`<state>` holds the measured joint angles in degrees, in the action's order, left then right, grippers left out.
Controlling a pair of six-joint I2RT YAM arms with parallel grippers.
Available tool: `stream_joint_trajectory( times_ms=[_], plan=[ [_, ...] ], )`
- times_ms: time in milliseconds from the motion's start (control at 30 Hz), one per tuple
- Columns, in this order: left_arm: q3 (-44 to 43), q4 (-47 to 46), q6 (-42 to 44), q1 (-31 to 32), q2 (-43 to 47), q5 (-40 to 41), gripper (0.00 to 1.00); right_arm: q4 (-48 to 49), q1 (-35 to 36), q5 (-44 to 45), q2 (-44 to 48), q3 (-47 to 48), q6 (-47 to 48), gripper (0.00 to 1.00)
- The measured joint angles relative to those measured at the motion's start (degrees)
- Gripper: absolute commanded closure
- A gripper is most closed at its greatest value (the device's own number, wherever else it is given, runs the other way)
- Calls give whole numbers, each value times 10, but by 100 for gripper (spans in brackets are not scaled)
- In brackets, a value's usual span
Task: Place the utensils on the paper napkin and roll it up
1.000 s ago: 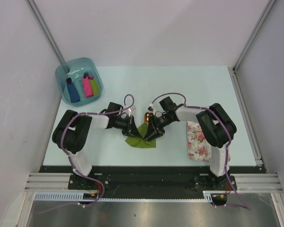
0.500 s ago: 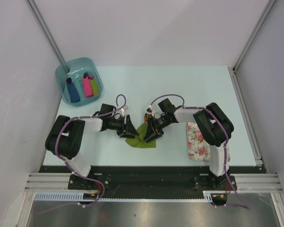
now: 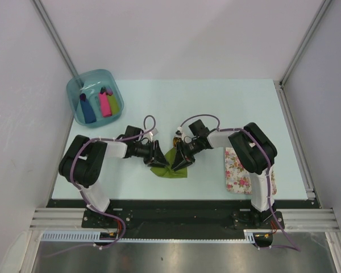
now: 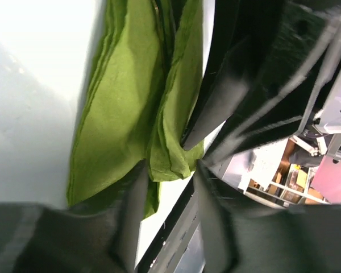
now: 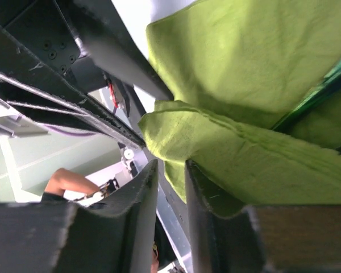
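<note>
The olive-green paper napkin [image 3: 170, 166] lies bunched and folded on the table between my two grippers. My left gripper [image 3: 161, 157] stands at its left side. In the left wrist view this gripper [image 4: 169, 170] is open, and a folded corner of the napkin [image 4: 125, 114] hangs just inside its mouth. My right gripper [image 3: 178, 160] presses in from the right. Its jaws [image 5: 166, 170] stand a narrow gap apart, with a thick fold of napkin [image 5: 238, 142] lying at their tips and over one finger [image 5: 207, 199]. The utensils are hidden.
A teal bin [image 3: 78, 91] at the back left holds blue, pink and lime rolls. A white pink-flowered mat [image 3: 236, 168] lies at the right, partly under the right arm. The table's front edge runs just below the napkin.
The left gripper was shut on the napkin, opened and drew back to the left, then came back against it. The right gripper crept left and its jaws narrowed. The napkin looks more bunched.
</note>
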<state>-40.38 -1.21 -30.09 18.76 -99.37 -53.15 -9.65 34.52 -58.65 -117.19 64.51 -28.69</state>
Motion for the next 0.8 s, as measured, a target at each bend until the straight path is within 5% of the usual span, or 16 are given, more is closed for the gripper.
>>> stream_joint_trajectory(
  times_ms=[167, 500, 800],
  plan=[
    [13, -45, -21, 0, 12, 1, 82, 6, 1, 25, -5, 0, -3, 93],
    [32, -107, -54, 9, 64, 3, 87, 5, 9, 53, -14, 0, -7, 92],
    [17, -29, -2, 49, 26, 30, 94, 5, 10, 64, -14, 0, -8, 91]
  ],
)
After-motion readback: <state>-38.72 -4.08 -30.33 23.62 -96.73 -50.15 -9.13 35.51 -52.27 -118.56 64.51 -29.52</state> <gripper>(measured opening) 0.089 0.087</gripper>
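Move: The near end of the napkin's folded-over flap is the spot both hands work at. It lies about 2 cm back, 1 cm left and some 3 cm below the right hand; from the left hand it is roughly 3 cm back, 4 cm right and 3 cm down. The spoon's bowl shows about 11 cm straight ahead of the right hand and 2 cm lower. The napkin's left corner sits about 5 cm left of the left hand and 1 cm back. The flap's near end gets the right fingers: that hand sinks a little over 2 cm onto the flap, shutting its gap early and seeming to pinch a bit of the paper, then holds nearly still. Meanwhile the left hand closes as it lifts about 3.5 cm, swings back and to the right towards the same end, and comes down again, its shut tips close by the flap. ##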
